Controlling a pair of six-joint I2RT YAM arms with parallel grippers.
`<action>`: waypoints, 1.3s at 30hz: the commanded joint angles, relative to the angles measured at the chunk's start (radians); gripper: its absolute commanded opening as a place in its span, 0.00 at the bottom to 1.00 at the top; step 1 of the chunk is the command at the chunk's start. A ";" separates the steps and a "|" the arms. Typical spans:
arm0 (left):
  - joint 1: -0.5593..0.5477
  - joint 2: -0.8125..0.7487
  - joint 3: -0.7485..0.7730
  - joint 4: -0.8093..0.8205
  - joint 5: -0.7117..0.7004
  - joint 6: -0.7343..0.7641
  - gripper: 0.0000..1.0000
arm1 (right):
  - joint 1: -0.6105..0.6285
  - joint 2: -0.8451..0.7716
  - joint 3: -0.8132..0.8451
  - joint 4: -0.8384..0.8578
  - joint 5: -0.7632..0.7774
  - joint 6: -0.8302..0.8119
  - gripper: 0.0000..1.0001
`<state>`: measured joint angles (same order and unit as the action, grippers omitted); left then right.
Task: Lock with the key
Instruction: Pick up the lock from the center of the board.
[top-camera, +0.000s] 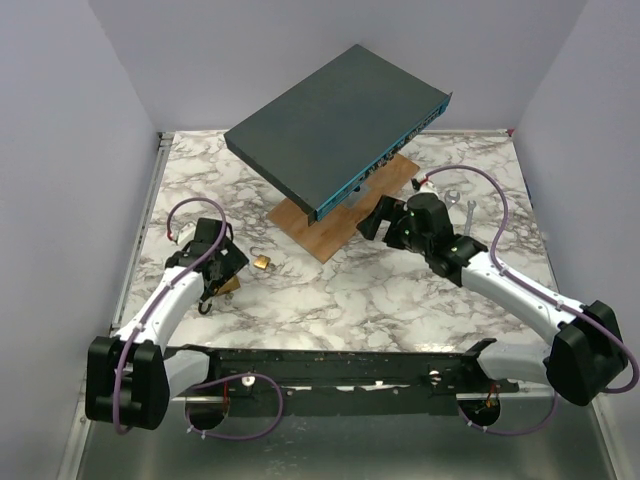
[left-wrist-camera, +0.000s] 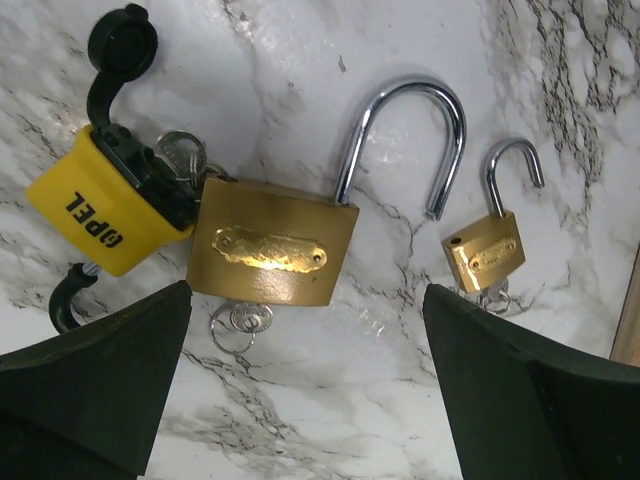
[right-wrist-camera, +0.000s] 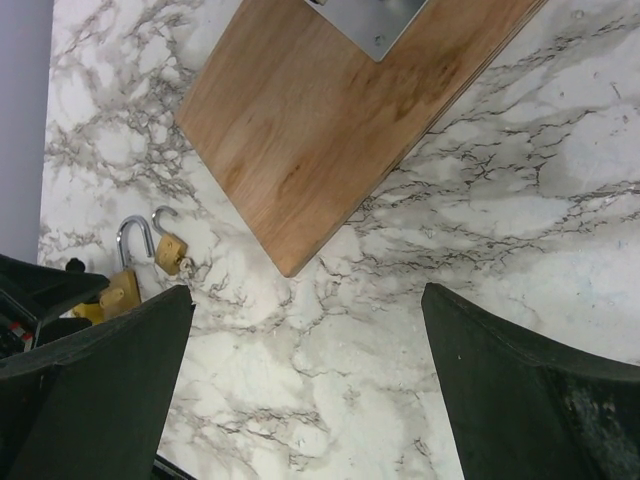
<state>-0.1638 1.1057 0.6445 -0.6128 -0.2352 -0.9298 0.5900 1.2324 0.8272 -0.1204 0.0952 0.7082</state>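
A large brass padlock (left-wrist-camera: 270, 250) lies on the marble with its steel shackle swung open and a key with a ring (left-wrist-camera: 243, 320) in its bottom. To its right lies a small brass padlock (left-wrist-camera: 485, 252), shackle open, with a key (left-wrist-camera: 496, 296) in it. To the left is a yellow padlock (left-wrist-camera: 100, 210) with a black cap and keys. My left gripper (left-wrist-camera: 305, 400) is open and empty, hovering just short of the large padlock. In the top view it (top-camera: 222, 265) is beside the small padlock (top-camera: 261, 263). My right gripper (right-wrist-camera: 305, 400) is open and empty, over bare marble.
A dark grey flat box (top-camera: 335, 125) rests tilted over a wooden board (top-camera: 335, 228) at the middle back; the board's corner (right-wrist-camera: 330, 110) is ahead of the right gripper. Small wrenches (top-camera: 455, 198) lie at the right. Walls close in the table on three sides.
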 joint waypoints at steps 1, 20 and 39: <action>0.057 0.038 -0.011 0.057 0.021 -0.046 0.99 | -0.001 0.005 -0.016 0.042 -0.034 -0.004 1.00; 0.120 0.140 0.129 -0.267 -0.002 -0.631 0.97 | -0.001 0.038 0.006 0.001 -0.140 -0.046 1.00; 0.244 0.339 0.126 -0.169 0.145 -0.791 0.71 | -0.002 -0.116 -0.028 -0.071 -0.117 -0.028 1.00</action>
<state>0.0654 1.3994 0.7425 -0.8135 -0.1486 -1.6901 0.5900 1.1534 0.8280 -0.1734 -0.0357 0.6582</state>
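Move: The big brass lock, the middle one of the three, lies about 2 cm to the left of the left hand, level with it fore and aft and some 6 cm below. The yellow lock is roughly 7 cm left and 2 cm back of the hand; the small brass lock about 4 cm right and 4 cm ahead, both similarly low. From the right hand the big brass lock lies some 25 cm left, about 2 cm back, 16 cm lower. Over the big brass lock, beside the yellow one, the left hand turns about 50 degrees counter-clockwise and tips to point nearly straight down. It dips, rises again, then sinks, ending 4 cm lower and 3 cm farther left, its wide-open fingers starting to close; contact can't be seen. The empty right hand backs off some 2.5 cm, lifting at the end. ##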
